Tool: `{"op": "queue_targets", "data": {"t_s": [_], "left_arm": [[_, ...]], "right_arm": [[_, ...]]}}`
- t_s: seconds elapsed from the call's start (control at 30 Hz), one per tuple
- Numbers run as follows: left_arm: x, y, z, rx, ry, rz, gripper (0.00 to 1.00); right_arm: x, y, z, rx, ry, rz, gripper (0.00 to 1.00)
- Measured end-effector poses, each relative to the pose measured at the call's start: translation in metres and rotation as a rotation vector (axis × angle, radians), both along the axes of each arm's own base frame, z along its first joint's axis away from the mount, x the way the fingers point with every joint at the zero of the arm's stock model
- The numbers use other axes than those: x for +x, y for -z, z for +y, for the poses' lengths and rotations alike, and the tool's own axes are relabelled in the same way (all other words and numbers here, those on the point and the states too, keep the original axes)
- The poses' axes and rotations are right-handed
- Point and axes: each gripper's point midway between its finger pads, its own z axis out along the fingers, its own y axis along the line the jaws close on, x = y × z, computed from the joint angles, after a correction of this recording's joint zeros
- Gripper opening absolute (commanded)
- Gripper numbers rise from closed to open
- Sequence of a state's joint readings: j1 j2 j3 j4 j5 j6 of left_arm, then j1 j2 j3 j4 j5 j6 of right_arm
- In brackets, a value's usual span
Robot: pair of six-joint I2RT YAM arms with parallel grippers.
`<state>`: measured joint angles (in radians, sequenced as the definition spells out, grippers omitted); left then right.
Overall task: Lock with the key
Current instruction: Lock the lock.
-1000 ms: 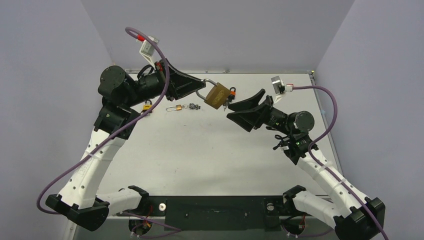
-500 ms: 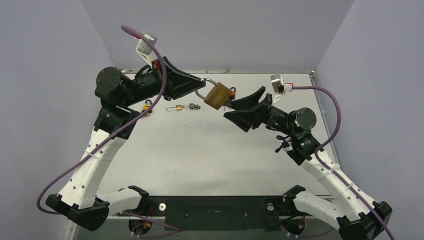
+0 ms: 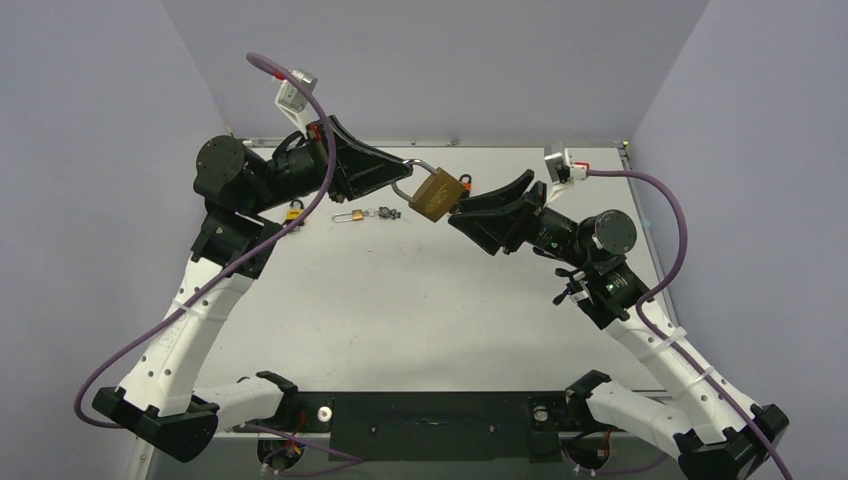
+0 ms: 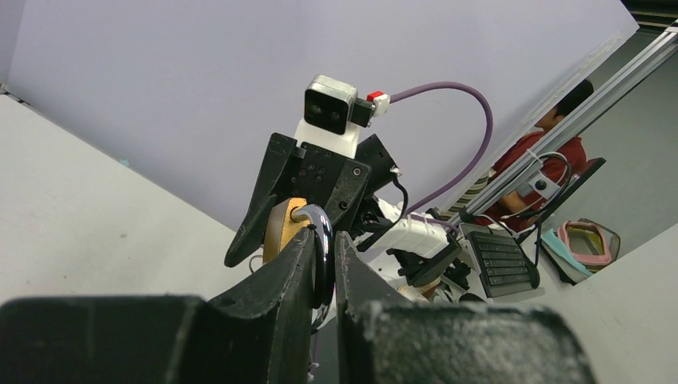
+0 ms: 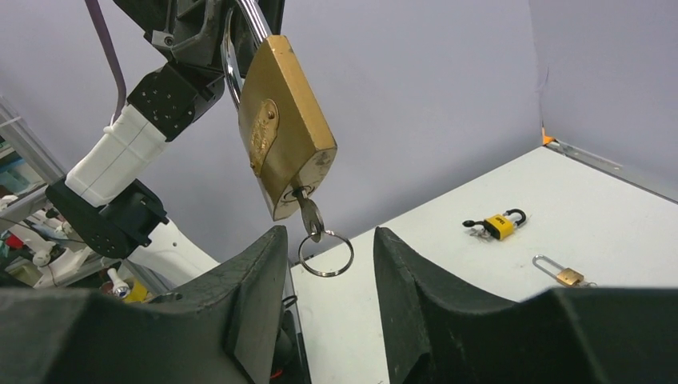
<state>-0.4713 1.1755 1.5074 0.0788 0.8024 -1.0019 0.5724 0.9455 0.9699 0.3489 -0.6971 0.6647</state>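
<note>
A large brass padlock hangs in the air over the far middle of the table. My left gripper is shut on its steel shackle, and the brass body shows just beyond the fingers. In the right wrist view the padlock hangs tilted, with the key in its bottom keyhole and a wire ring dangling from it. My right gripper is open with a finger on each side of the key ring, touching neither. From above, the right gripper sits just under the padlock's lower end.
On the table behind lie a small yellow padlock, a small brass padlock with a long shackle and a little bunch of keys. Grey walls close the table at the back and on both sides.
My right gripper has risen slightly under the padlock's lower end, and its jaws have narrowed around the hanging key ring. The left arm has held the padlock almost still.
</note>
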Motion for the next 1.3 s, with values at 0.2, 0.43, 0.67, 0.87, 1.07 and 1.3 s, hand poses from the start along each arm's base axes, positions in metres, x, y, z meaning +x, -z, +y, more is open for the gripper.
{"op": "queue_targets", "data": {"t_s": [0.2, 0.43, 0.67, 0.87, 1.07, 1.3], "left_arm": [[0.001, 0.004, -0.001, 0.002, 0.007, 0.011, 0.0], [0.0, 0.006, -0.002, 0.004, 0.016, 0.015, 0.0], [0.005, 0.007, 0.0, 0.006, 0.002, 0.014, 0.0], [0.009, 0.01, 0.002, 0.014, 0.001, 0.021, 0.0], [0.018, 0.005, 0.01, -0.002, -0.028, 0.011, 0.0], [0.027, 0.011, 0.011, 0.004, -0.076, 0.001, 0.0]], "right_arm": [[-0.004, -0.003, 0.003, -0.006, -0.01, -0.008, 0.25], [-0.003, -0.002, 0.004, -0.021, -0.003, -0.012, 0.0], [-0.007, -0.001, 0.004, -0.026, -0.017, -0.018, 0.0], [-0.012, 0.009, -0.001, -0.03, -0.017, -0.021, 0.0], [-0.009, 0.045, -0.005, -0.081, -0.007, 0.047, 0.0], [0.006, 0.095, -0.014, -0.176, 0.085, 0.181, 0.0]]}}
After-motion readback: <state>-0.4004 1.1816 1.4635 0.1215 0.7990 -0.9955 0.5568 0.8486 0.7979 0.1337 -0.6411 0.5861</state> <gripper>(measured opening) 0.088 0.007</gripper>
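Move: The key sits in the keyhole with its ring hanging between the open right fingertips, about 3 cm left of the right hand and 2 cm above it, level fore and aft. The brass padlock's body is roughly 5 cm left, 5 cm up and 1 cm ahead; the left gripper on its shackle is some 11 cm left, 10 cm up and 2 cm ahead. From the left hand the key is about 8 cm right, 9 cm below and 2 cm back. The right fingers shut and pinch the key's ring end almost in place, then the hand eases back about 1 cm and drops away from the padlock, some 9 cm down and faster towards the end, fingers dipping about 10 degrees with the key held. The left hand keeps its pinch on the shackle, later easing forward about 3 cm. ##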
